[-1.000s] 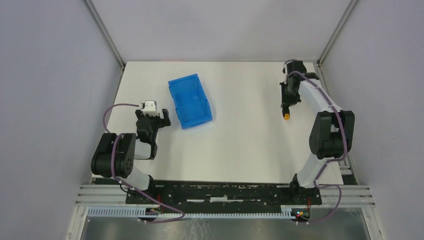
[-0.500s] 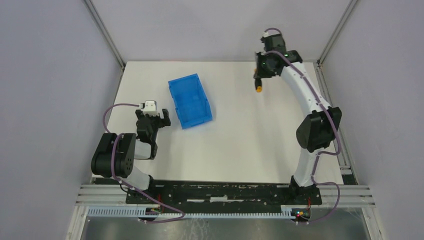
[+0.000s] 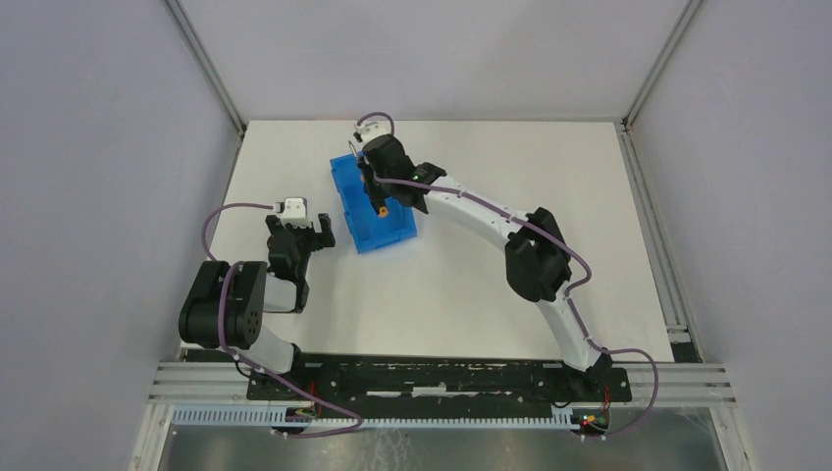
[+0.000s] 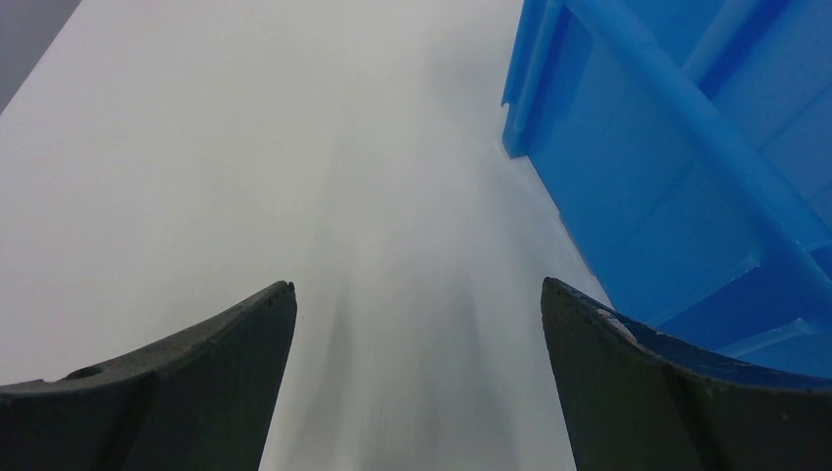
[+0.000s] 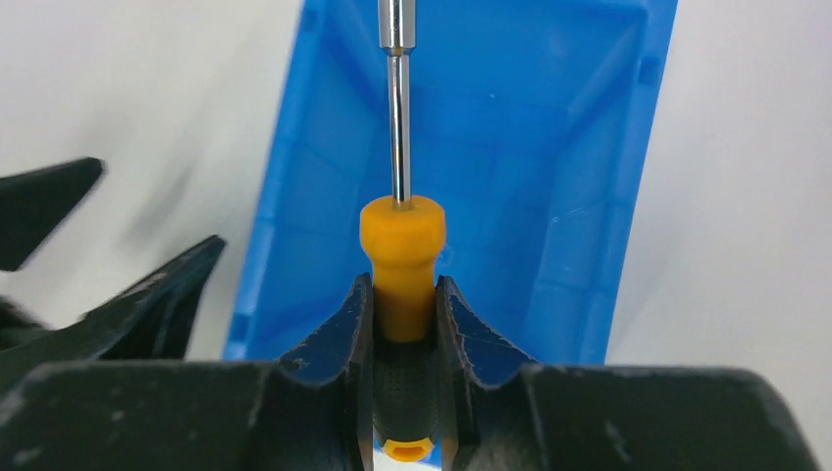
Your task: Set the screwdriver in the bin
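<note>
The blue bin (image 3: 355, 172) lies at the table's middle left. My right gripper (image 3: 377, 194) hangs over its inside, shut on the screwdriver (image 3: 382, 209). In the right wrist view the fingers (image 5: 461, 324) press both sides of the orange-and-black handle (image 5: 402, 250). The grey shaft (image 5: 397, 118) points away over the bin floor (image 5: 530, 157). My left gripper (image 3: 302, 228) stands open and empty on the table, just left of the bin's near corner. In the left wrist view the bin wall (image 4: 628, 186) shows beside its right finger (image 4: 628, 392).
White table (image 3: 510, 177) with grey enclosure walls on three sides and corner posts at the back. The right arm stretches diagonally across the table from its base at the near right.
The right arm swung from the table's far right edge across the back to above the bin, carrying the screwdriver. The left arm has not moved.
</note>
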You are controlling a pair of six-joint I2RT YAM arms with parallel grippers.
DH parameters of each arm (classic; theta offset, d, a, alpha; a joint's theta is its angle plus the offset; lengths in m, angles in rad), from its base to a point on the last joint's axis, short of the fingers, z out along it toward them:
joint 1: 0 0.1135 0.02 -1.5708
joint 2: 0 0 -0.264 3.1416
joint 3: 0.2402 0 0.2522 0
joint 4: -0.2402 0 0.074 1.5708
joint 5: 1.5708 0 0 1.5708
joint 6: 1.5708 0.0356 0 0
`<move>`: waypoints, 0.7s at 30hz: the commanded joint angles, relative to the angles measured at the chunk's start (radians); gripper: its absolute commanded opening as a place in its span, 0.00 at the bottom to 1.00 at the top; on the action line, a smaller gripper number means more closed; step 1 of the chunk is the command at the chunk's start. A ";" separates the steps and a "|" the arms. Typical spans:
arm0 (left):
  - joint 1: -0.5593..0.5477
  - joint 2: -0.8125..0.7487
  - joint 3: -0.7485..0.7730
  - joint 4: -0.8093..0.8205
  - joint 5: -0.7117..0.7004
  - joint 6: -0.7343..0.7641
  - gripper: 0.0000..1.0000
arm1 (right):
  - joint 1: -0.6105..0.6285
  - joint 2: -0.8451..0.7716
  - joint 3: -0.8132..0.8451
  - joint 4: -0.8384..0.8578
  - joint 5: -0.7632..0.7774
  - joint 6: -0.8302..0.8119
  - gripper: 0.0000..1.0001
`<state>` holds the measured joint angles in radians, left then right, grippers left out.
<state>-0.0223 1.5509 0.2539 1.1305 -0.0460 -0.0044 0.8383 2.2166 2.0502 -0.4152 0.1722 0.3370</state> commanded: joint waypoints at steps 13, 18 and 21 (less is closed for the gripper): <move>0.005 -0.017 -0.001 0.026 0.007 -0.021 1.00 | 0.058 0.222 0.045 0.063 0.173 -0.083 0.38; 0.005 -0.016 -0.001 0.026 0.008 -0.022 1.00 | 0.067 0.142 0.077 0.064 0.198 -0.098 0.49; 0.005 -0.017 -0.001 0.026 0.008 -0.022 1.00 | 0.075 0.022 0.052 0.107 0.211 -0.135 0.52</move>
<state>-0.0227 1.5509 0.2539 1.1305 -0.0456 -0.0044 0.8997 2.4313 2.0750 -0.3847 0.3370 0.2447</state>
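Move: The screwdriver is already in the right gripper, above the bin. The bin's middle is about 4 cm ahead of the right hand, 2 cm to its left and some 14 cm below. The idle left gripper is roughly 19 cm to the right hand's left, 1 cm back and 10 cm lower. From the left hand, the bin's middle is about 6 cm ahead, 17 cm to the right and 4 cm down. Lower the right gripper almost straight down into the bin, about 13 cm, keeping hold of the screwdriver's handle and rolling the hand some 15 degrees so its left side dips. At the bottom, open the fingers to about half and let go of the handle, then rise a couple of centimetres with the fingers still around it. ##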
